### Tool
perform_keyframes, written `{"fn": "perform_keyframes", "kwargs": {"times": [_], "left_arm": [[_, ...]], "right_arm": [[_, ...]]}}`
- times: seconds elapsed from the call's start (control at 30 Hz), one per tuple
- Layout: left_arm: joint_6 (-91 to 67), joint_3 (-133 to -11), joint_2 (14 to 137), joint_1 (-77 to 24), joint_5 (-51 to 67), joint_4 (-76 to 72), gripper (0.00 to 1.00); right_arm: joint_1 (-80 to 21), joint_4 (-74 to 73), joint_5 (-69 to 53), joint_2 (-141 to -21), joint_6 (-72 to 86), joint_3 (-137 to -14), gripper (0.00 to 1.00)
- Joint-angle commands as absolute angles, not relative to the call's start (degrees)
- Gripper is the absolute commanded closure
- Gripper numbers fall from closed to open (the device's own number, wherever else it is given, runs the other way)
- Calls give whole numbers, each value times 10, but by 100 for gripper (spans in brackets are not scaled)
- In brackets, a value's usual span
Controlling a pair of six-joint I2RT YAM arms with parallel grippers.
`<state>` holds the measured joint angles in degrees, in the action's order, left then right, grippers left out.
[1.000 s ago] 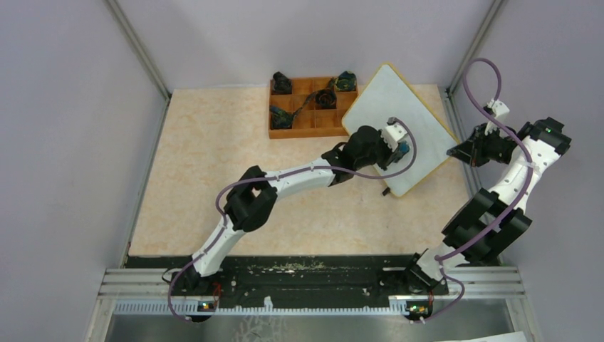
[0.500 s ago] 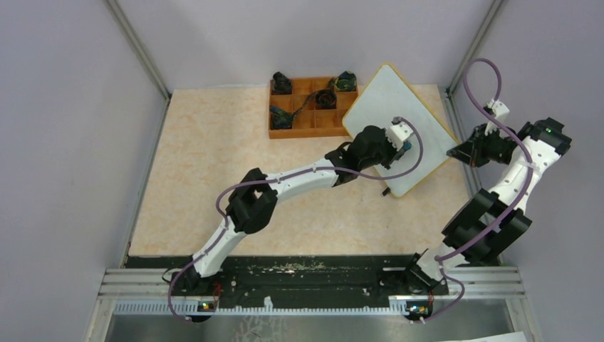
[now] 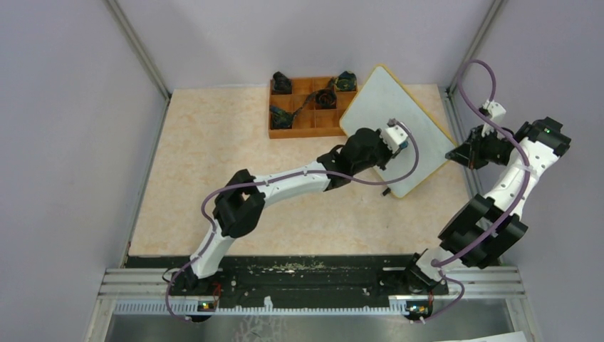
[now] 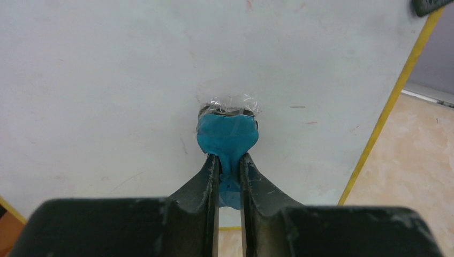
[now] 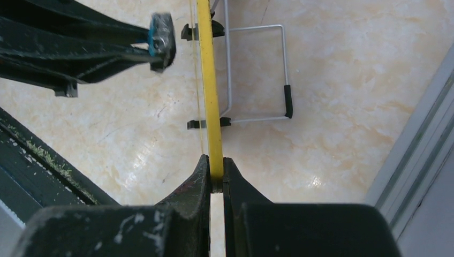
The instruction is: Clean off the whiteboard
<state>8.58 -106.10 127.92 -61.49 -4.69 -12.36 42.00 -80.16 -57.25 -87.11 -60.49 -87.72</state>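
The whiteboard [image 3: 420,135] stands tilted at the back right of the table, white with a yellow frame. My left gripper [image 3: 400,144] is shut on a small blue eraser [image 4: 227,134] and presses it against the board's white face [image 4: 107,80]. Faint red specks [image 4: 249,6] remain near the board's top edge. My right gripper [image 3: 456,154] is shut on the board's yellow edge [image 5: 211,107] at its right side. The right wrist view also shows the eraser [image 5: 160,33] at the left gripper's tip and the board's wire stand [image 5: 257,75] behind it.
An orange compartment tray [image 3: 306,107] with small dark parts sits just left of the board at the back. Purple walls and metal posts close in the table [image 3: 214,178]. A black rail [image 3: 299,274] runs along the near edge.
My left gripper has slid the eraser over the board, first right, then up and back left. The board has turned a little. The right gripper keeps its hold on the edge.
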Motion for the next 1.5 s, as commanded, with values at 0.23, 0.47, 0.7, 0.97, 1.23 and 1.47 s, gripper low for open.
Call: {"fn": "perform_keyframes", "kwargs": {"times": [0.23,0.47,0.7,0.97,1.23,1.47], "left_arm": [[98,-1041,1231,-600,-62,-148,100],[85,-1000,1206,-578,-59,-157,100],[85,-938,1157,-542,-65,-162,100],[77,-886,1116,-510,-106,-170,100],[35,-811,1073,-461,-132,-149,100],[-11,-724,1019,-430,-149,-138,100]], "right_arm": [[401,-860,-400,-863,-634,-865,100],[401,-860,-398,-857,-632,-861,100],[402,-860,-395,-859,-622,-872,100],[403,-860,-397,-865,-618,-877,100],[402,-860,-398,-881,-610,-889,100],[401,-860,-386,-889,-604,-900,100]]}}
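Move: The left hand has the eraser gripped at the whiteboard, whose middle is about 4 cm ahead of it and level sideways and in height. The wooden box lies some 20 cm ahead, 23 cm left and 15 cm lower; the board's black foot is roughly 8 cm back, 1 cm left and 15 cm lower. From the right hand, which grips the board's edge, the board's middle is about 15 cm left, 6 cm ahead and 4 cm lower. Left hand carries the gripped eraser about 22 cm left and 9 forward, away from the whiteboard, turning counter-clockwise. ##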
